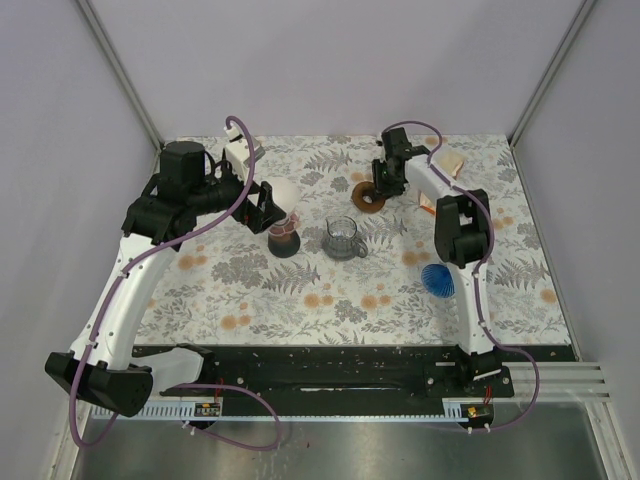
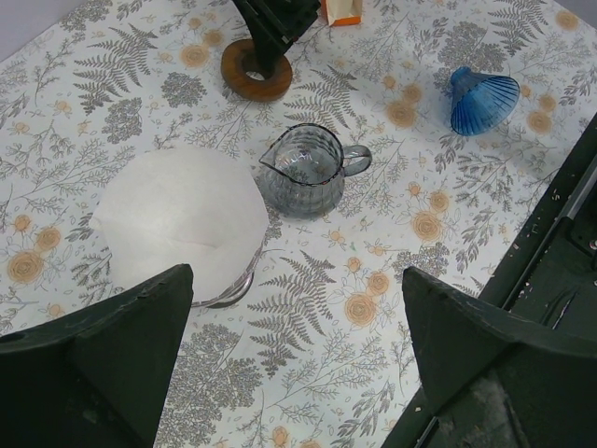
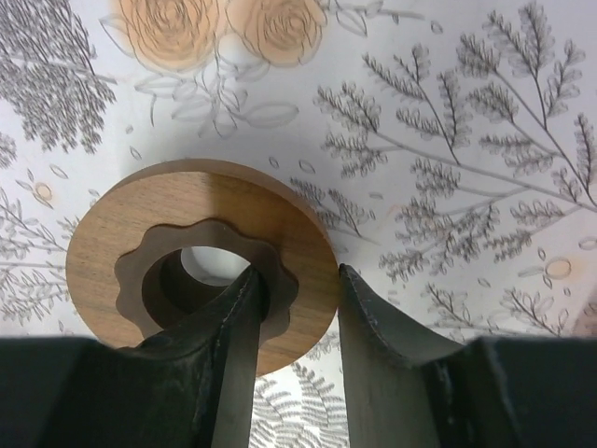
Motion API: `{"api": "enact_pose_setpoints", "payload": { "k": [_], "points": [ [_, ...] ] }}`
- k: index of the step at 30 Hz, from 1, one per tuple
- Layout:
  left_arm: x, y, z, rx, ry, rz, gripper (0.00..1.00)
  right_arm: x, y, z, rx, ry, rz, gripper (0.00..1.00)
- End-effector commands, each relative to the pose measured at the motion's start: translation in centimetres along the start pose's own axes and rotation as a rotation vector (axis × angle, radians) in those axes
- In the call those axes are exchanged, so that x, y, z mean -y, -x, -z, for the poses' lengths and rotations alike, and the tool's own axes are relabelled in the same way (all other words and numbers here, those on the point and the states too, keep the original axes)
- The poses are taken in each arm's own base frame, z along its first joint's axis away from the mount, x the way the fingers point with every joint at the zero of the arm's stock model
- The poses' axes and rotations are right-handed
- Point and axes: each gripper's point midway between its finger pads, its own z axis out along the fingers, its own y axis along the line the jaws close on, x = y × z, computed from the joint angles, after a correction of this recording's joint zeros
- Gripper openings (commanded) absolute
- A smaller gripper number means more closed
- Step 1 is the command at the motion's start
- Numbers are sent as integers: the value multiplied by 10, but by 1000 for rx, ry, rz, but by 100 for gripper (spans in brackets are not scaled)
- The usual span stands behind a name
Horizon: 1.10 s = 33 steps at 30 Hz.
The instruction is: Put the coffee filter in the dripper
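Observation:
The white coffee filter point(image 1: 284, 194) point(image 2: 182, 219) stands opened on a glass rim point(image 2: 229, 291) over a dark base point(image 1: 285, 243), left of centre. A blue ribbed glass cone point(image 1: 438, 280) point(image 2: 483, 98), dripper-shaped, lies on its side at the right, apart from both arms. My left gripper point(image 1: 262, 205) point(image 2: 298, 355) hangs open beside the filter, nothing between its fingers. My right gripper point(image 1: 383, 185) point(image 3: 298, 275) is at the back on a wooden ring point(image 1: 370, 198) point(image 3: 201, 261). One finger is in the hole, the other against the outer edge.
A clear glass pitcher point(image 1: 343, 238) point(image 2: 303, 173) stands mid-table between filter and ring. An orange-and-white box point(image 1: 450, 163) lies at the back right, a white object point(image 1: 240, 152) at the back left. Enclosure walls bound three sides; a black rail point(image 1: 330, 365) runs along the near edge.

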Motion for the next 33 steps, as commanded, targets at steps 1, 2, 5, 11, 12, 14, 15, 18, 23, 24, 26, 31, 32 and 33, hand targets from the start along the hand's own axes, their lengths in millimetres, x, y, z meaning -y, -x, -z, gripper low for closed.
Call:
{"api": "enact_pose_setpoints", "payload": {
  "k": [1,2,5,11,12,14,15,18,23,24,26,31,32,33],
  "points": [
    [1,28,17,86,34,-69,97,-7,36,64,134,-20,47,0],
    [0,28,17,85,35,-69,97,-7,38,71,147,-23,48,0],
    [0,27,17,86,37,-73,97,-5,47,96,199,-43,55,0],
    [-1,27,18,85,42,-77,97,-12,55,143,264,-23,75,0],
    [-1,27,18,85,44,-78,97,-16,55,151,270,-13,86,0],
    [-2,27,18,84,45,-77,97,-30,46,162,259,28,127,0],
    [-1,28,18,86,44,-79,97,-41,40,169,254,54,171,0],
    [-2,28,18,86,45,-79,97,-70,14,176,211,99,302,0],
    [-3,29,19,87,50,-78,97,-100,-28,171,110,126,435,0],
    [-3,29,19,87,50,-77,97,-103,-35,169,87,126,452,0],
    [-4,29,19,89,53,-76,97,-111,-45,164,55,131,488,0],
    [-4,28,20,88,57,-73,97,-115,-53,150,19,107,521,0],
    [-3,28,20,90,56,-74,97,-115,-54,147,14,107,523,0],
    [-5,28,20,88,60,-72,97,-117,-54,146,15,110,525,0]
  ]
}}
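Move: I already grip the wooden ring with my right hand down at the table. The glass carafe it goes to stands about 16 cm back and 11 cm to the left, its middle some 3 cm higher. The dripper with the white filter is some 29 cm left and 15 cm back of that hand; the orange packet lies 19 cm right and 4 cm farther out. From my left hand, the carafe is about 9 cm ahead, 14 cm right and 27 cm below. I keep the wooden ring pinched by its rim in my right hand and lift it off the table, going up roughly 16 cm almost straight at first. Then I swing it back and left towards the carafe, about 14 cm back in all, turning the hand nearly 30 degrees counter-clockwise and sinking some 4 cm above the glass. ##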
